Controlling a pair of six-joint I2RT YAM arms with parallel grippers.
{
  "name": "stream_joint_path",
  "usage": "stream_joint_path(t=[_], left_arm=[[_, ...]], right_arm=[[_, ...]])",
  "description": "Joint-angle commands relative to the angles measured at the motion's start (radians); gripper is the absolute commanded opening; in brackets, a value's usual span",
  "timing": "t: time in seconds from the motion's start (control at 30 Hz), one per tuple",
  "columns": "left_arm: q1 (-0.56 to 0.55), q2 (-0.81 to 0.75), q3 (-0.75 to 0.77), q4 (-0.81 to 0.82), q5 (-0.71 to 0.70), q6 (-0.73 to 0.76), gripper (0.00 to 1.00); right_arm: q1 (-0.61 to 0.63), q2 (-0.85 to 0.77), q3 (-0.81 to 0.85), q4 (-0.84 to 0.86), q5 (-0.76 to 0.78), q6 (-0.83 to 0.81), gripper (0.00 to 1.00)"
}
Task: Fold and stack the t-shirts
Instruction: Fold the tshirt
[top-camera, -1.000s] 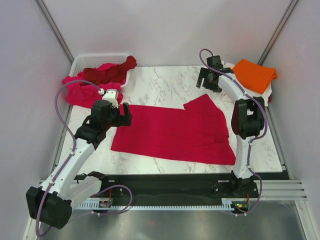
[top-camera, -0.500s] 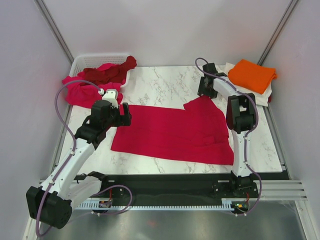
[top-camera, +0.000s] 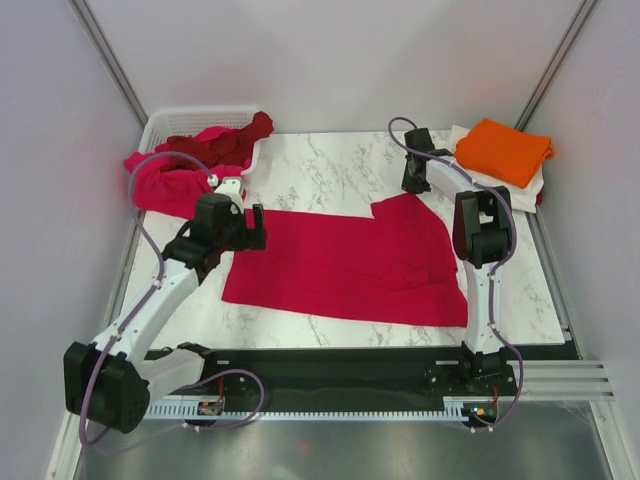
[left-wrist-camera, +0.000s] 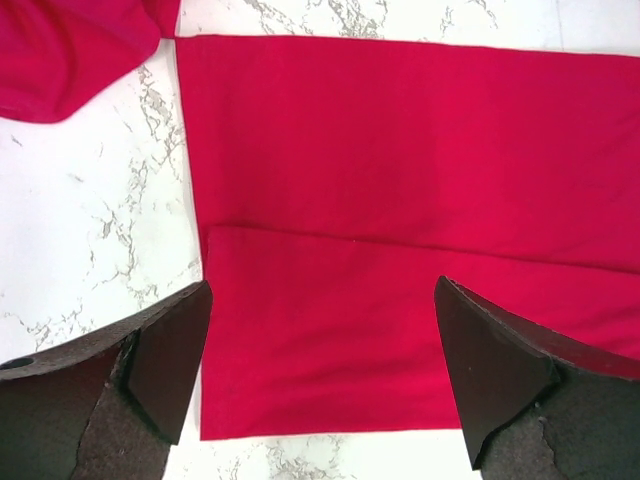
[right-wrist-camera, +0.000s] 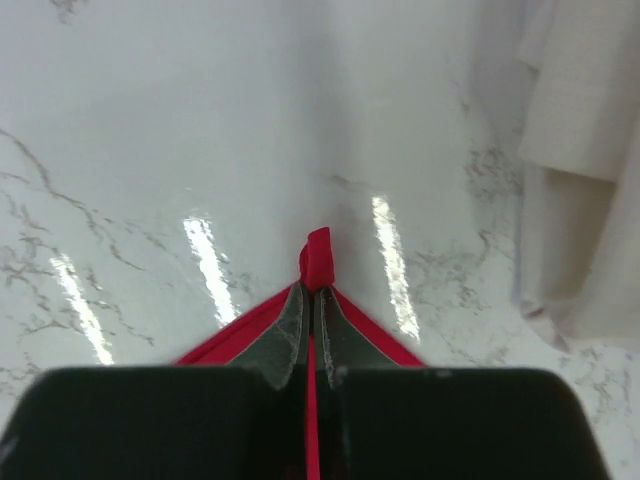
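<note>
A crimson red t-shirt (top-camera: 345, 265) lies spread flat in the middle of the marble table, partly folded, with a fold edge across it (left-wrist-camera: 400, 250). My right gripper (top-camera: 415, 185) is shut on the far right corner of this shirt, and a pinch of red cloth (right-wrist-camera: 318, 258) pokes out past its closed fingertips. My left gripper (top-camera: 250, 228) hovers open over the shirt's left edge, its fingers (left-wrist-camera: 165, 360) set wide apart above the cloth. An orange t-shirt (top-camera: 503, 150) lies folded on a cream-white one (top-camera: 528, 185) at the far right. Magenta-pink (top-camera: 165, 182) and dark maroon (top-camera: 215, 147) shirts lie heaped at the far left.
A white plastic basket (top-camera: 160, 128) stands at the far left corner under the heaped shirts. The cream-white cloth (right-wrist-camera: 580, 200) hangs close to the right of my right gripper. Grey walls enclose the table on three sides.
My right gripper came down from beside the orange shirt onto the red shirt's far right corner and shut on it. My left arm shifted slightly toward the far side, still open.
</note>
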Motion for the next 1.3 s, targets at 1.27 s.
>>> stream_joint_path(t=[1.27], left_arm=[[0.118, 0.973, 0.642, 0.025, -0.093, 0.032, 0.78]], right_arm=[[-0.01, -0.222, -0.066, -0.031, 0.155, -0.089, 0.0]])
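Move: The t-shirt's far left corner lies about 20 cm ahead of the wide-open left hand, 6 cm to its left and 15 cm below. The loose pink cloth hangs out of the basket some 14 cm left of that corner and 6 cm farther out. The right hand already holds the t-shirt's sleeve end about 1 cm below its pads. From there the white stack is 22 cm right and 6 cm ahead, and the orange t-shirt on it 24 cm right and 8 cm ahead. Keeping its pinch on the sleeve end, the right hand lifts it about 7 cm and draws it some 4 cm to the right and slightly back, tilting its left side down, then nearly holds there. Meanwhile the left hand reaches about 16 cm forward and then sinks some 12 cm towards the far left corner, tipping its fingers further down and narrowing them a little, still open. ##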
